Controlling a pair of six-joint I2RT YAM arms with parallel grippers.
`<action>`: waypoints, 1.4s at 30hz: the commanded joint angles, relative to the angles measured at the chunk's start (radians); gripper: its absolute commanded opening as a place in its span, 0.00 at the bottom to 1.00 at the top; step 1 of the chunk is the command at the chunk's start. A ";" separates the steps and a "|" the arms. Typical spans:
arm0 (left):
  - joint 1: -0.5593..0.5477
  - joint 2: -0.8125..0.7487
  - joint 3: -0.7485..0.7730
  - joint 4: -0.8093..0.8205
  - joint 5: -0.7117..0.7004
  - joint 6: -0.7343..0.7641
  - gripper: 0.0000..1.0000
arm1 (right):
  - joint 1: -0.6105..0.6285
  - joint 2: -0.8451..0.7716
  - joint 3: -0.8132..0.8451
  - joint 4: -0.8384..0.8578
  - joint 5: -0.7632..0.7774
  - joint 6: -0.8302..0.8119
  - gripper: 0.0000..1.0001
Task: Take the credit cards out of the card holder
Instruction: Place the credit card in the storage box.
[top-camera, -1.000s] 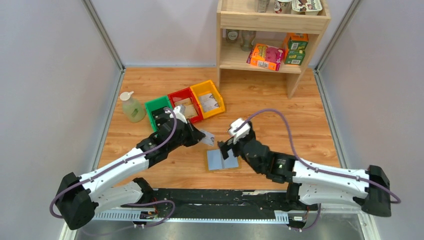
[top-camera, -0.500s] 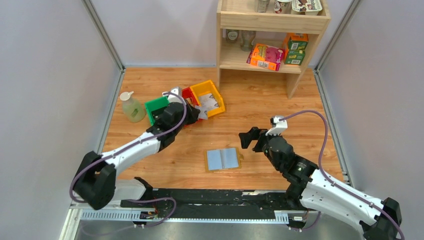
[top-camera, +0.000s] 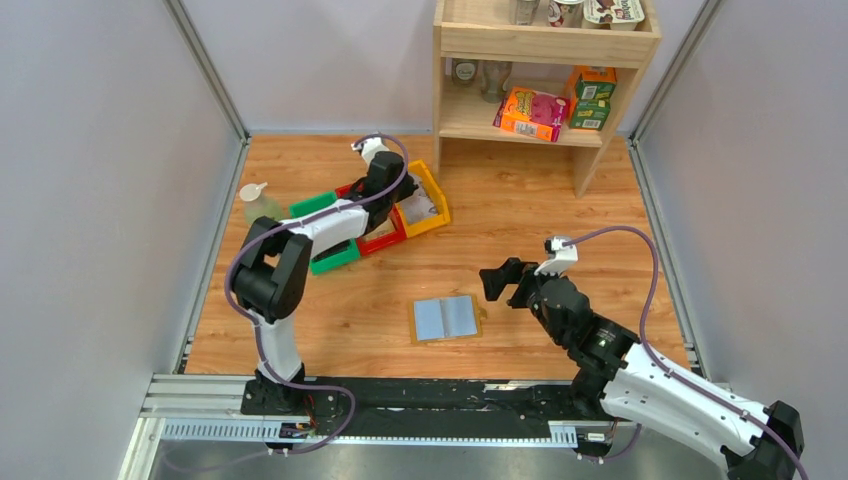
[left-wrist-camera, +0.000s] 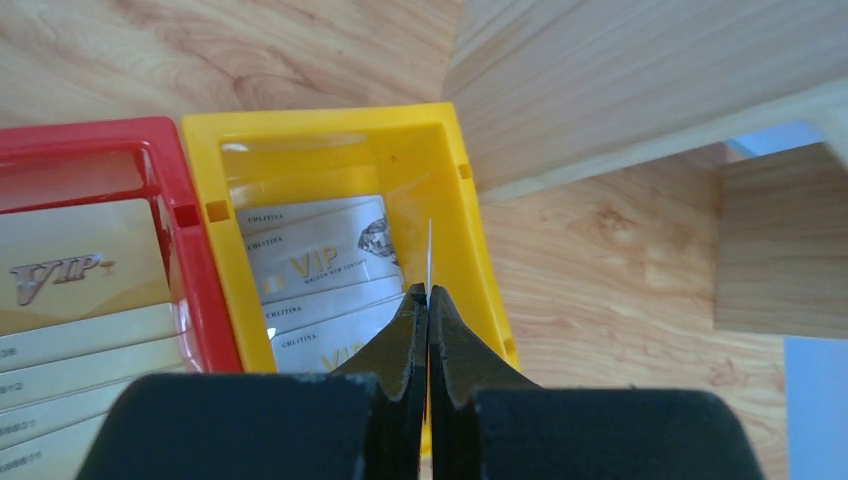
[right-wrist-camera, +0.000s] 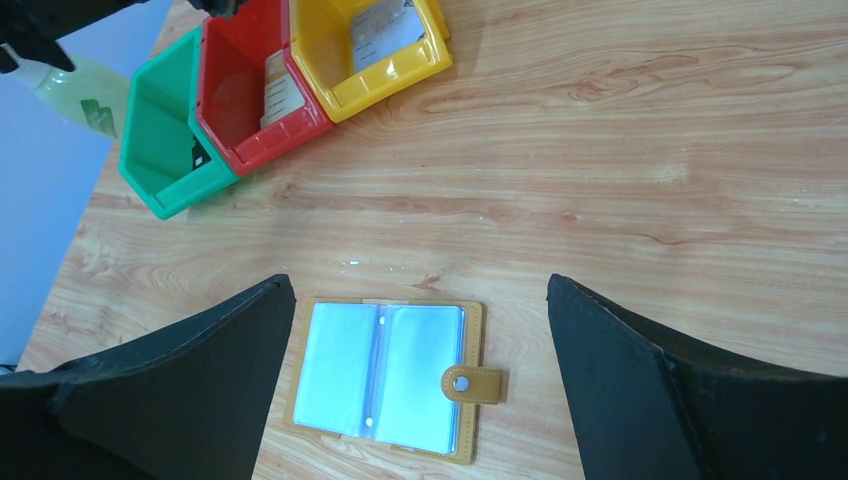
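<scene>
The card holder (top-camera: 447, 319) lies open and flat on the wooden floor, its pale blue pockets up; in the right wrist view (right-wrist-camera: 385, 365) its snap tab points right. My right gripper (top-camera: 503, 280) is open and empty, hovering just beyond the holder (right-wrist-camera: 420, 282). My left gripper (top-camera: 398, 203) is over the yellow bin (top-camera: 432, 200), shut (left-wrist-camera: 428, 293) on a thin credit card (left-wrist-camera: 429, 255) seen edge-on. Several pale cards (left-wrist-camera: 320, 270) lie in the yellow bin (left-wrist-camera: 470, 250).
A red bin (left-wrist-camera: 190, 260) holding cards and a green bin (right-wrist-camera: 165, 140) sit left of the yellow one. A soap bottle (top-camera: 258, 202) stands at the far left. A wooden shelf (top-camera: 545, 60) with boxes stands at the back right.
My left arm swung from beside the card holder to over the yellow bin, carrying a card. My right gripper drew back to the right, off the holder.
</scene>
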 joint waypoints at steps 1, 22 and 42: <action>0.003 0.094 0.105 -0.086 0.006 -0.068 0.00 | -0.011 -0.021 -0.010 0.028 0.000 -0.025 1.00; 0.003 0.053 0.125 -0.260 0.002 -0.102 0.59 | -0.026 -0.015 0.038 -0.044 -0.032 -0.051 1.00; -0.225 -0.508 -0.068 -0.582 0.090 0.174 0.80 | -0.025 0.178 0.206 -0.236 -0.318 -0.015 0.99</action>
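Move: The left hand, holding a credit card edge-on between its shut fingers, hangs about 12 cm above the yellow storage box, whose middle lies some 3 cm ahead and 1 cm left. From this hand the red box is about 12 cm left and 2 cm back, the green box 22 cm left and 6 cm back, and the foot of the shelf's near left leg 6 cm ahead and 6 cm right. From the right hand the yellow box lies roughly 28 cm ahead and 16 cm left. With the card still pinched, the left hand sinks about 7 cm nearly straight down towards the yellow box, fingertips tipping some 15 degrees further down, and near the bottom starts opening its fingers to let go of the card. It then climbs clear with the fingers spreading wide, first almost straight up and then up and back away from the boxes, ending about 12 cm nearer its base and turned slightly clockwise. ##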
